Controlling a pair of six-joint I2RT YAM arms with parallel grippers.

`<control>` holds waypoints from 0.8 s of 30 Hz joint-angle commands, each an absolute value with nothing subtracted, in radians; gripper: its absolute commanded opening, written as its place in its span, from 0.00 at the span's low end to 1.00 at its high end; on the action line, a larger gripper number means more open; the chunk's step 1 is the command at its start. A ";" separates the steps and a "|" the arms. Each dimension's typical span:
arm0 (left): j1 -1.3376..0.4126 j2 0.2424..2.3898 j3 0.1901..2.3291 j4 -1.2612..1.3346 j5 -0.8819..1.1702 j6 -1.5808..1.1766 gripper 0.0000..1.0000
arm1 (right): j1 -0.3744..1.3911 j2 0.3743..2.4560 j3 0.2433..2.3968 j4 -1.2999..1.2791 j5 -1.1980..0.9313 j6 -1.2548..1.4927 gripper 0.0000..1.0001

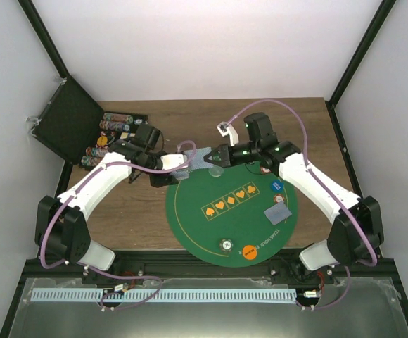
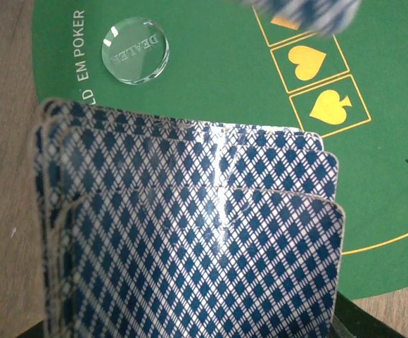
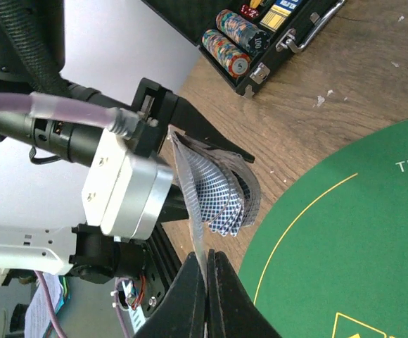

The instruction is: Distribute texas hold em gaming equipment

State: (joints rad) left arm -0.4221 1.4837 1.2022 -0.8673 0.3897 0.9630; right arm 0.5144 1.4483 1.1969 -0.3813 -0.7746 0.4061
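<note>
My left gripper (image 1: 170, 174) holds a fan of blue-diamond-backed playing cards (image 2: 190, 232) at the left rim of the round green poker mat (image 1: 190, 218). In the left wrist view the fan hides that gripper's fingers. My right gripper (image 3: 209, 257) is shut on the edge of the outermost card (image 3: 195, 211) of that fan, and the card is already clear of the others. On the mat lie a clear dealer token (image 2: 135, 51), a blue token (image 1: 276, 186), an orange token (image 1: 249, 251), a pale token (image 1: 226, 244) and a face-down card (image 1: 277, 211).
An open black case (image 1: 70, 127) with rows of chips (image 3: 239, 35) stands at the back left on the wooden table (image 1: 134, 211). Five yellow suit boxes (image 1: 228, 199) are printed across the middle of the mat. The black frame rail runs along the near edge.
</note>
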 commanded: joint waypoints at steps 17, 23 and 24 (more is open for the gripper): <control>-0.267 1.421 1.146 -0.838 0.377 0.860 0.52 | 0.888 1.536 1.087 -0.757 -0.659 -0.109 0.01; -0.267 1.420 1.157 -0.846 0.378 0.862 0.52 | 0.999 1.669 1.119 -0.786 -0.656 -0.204 0.01; -0.266 1.420 1.158 -0.847 0.377 0.862 0.52 | 1.008 1.685 1.124 -0.793 -0.660 -0.216 0.02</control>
State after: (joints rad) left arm -0.2707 1.4395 1.1534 -0.8444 0.3672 0.8665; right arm 0.9596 1.6356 1.0813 -0.7475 -0.6693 -0.1169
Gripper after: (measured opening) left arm 0.525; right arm 0.020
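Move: Your right hand holds dealt cards already clear of the deck. The spot for them, the mat's near-left edge, is about 18 cm back, 5 cm left and 24 cm below it. On the mat, the white chip stack is some 20 cm back and 5 cm right of that hand; the orange button is 22 cm back and 13 cm right. From the deck-holding left hand, the spot lies about 18 cm back, 9 cm right, 14 cm below. Keep the right fingers shut on the cards and, after a brief slow start, sweep them back about 18 cm while sinking some 16 cm and edging slightly left, down towards the mat's near-left edge. Turn that wrist about 40 degrees counter-clockwise and tip its fingers further down. Meanwhile draw the left gripper some 5 cm left and a little forward, still gripping the deck, turning slightly counter-clockwise. ##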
